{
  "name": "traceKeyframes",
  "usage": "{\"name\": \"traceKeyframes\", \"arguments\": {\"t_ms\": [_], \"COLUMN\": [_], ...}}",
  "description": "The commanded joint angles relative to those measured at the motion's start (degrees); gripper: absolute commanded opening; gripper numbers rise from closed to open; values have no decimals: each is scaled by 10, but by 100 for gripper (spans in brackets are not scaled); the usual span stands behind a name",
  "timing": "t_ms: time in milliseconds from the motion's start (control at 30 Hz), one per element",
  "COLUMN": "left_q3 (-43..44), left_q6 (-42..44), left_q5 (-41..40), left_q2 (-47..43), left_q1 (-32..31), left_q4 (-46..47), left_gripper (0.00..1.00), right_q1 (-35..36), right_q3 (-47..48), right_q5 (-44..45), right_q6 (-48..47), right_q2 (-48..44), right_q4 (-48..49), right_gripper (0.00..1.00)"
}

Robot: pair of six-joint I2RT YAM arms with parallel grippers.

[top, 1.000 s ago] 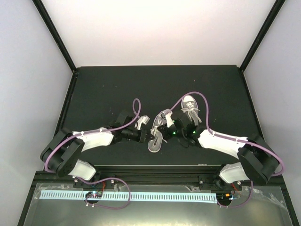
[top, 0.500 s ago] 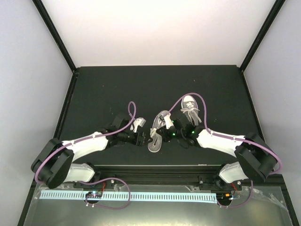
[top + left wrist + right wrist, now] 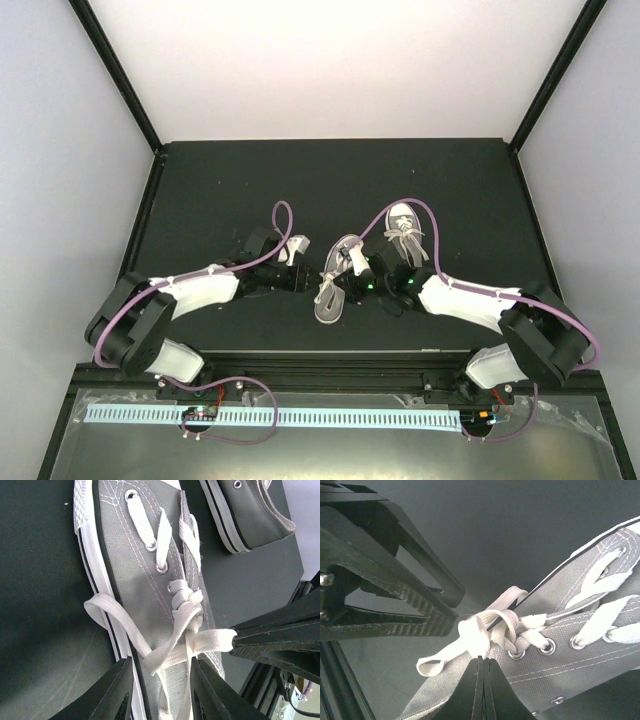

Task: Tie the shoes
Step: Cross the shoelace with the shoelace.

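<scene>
One grey shoe [image 3: 331, 297] lies between my two grippers, its twin [image 3: 405, 228] farther back right. In the left wrist view the near shoe [image 3: 130, 570] fills the frame, its white laces crossed in a loose knot [image 3: 187, 605]. My left gripper [image 3: 160, 664] stands open astride the lace strands at the shoe's side, gripping nothing. My right gripper [image 3: 481, 661] is shut on a fold of lace [image 3: 472, 637] beside the knot, with a small loop [image 3: 432, 665] hanging free. Its fingers [image 3: 275, 640] show pinching that lace from the right.
The second shoe [image 3: 250, 515] lies close behind the near one. The black table mat [image 3: 220, 190] ends at the metal rail [image 3: 320, 355] near the arm bases. Purple cables [image 3: 280, 225] arch over both wrists.
My left gripper, shut a second ago, has opened and let the lace go. It dipped toward the near edge, then came back up beside the shoe. The right gripper kept its hold.
</scene>
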Motion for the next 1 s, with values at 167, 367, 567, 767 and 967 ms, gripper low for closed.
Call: {"name": "traceKeyframes", "arguments": {"t_ms": [167,367,567,767,967], "left_q3": [31,35,41,49,44], "left_q6": [23,27,23,20,18], "left_q5": [32,33,27,28,26], "left_q2": [40,53,69,84,75], "left_q1": [3,3,3,3,3], "left_q4": [24,25,28,37,57], "left_gripper": [33,31,21,19,2], "right_q1": [-1,-1,-1,-1,-1], "right_q3": [2,4,3,4,12], "right_q5": [-3,-5,-5,-6,-9], "right_q6": [-7,-5,-6,-5,-8], "right_q2": [-5,-2,-2,-2,0], "right_q4": [-4,-1,-2,-2,-10], "right_gripper": [2,2,2,2,1]}}
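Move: The free lace loop that the left hand goes for lies about 2 cm below it, 1 cm ahead and 1 cm to its right. From the left hand, the lace knot is some 4 cm right, 2 cm ahead and 3 cm down; the lace held by the right hand is about 4 cm right, 2 cm back and 2 cm down. From the right hand the free loop lies roughly 3 cm left and 2 cm ahead, at about its height. The left fingertips come onto the neck of the free lace loop over the shoe and close from about a third open to nearly shut, seeming to pinch the strands. The left hand first sinks about 2 cm, then eases some 1 cm forward and slightly right, hardly turning. The right hand stays in place, shut fingers keeping their pinch on its own lace loop. ##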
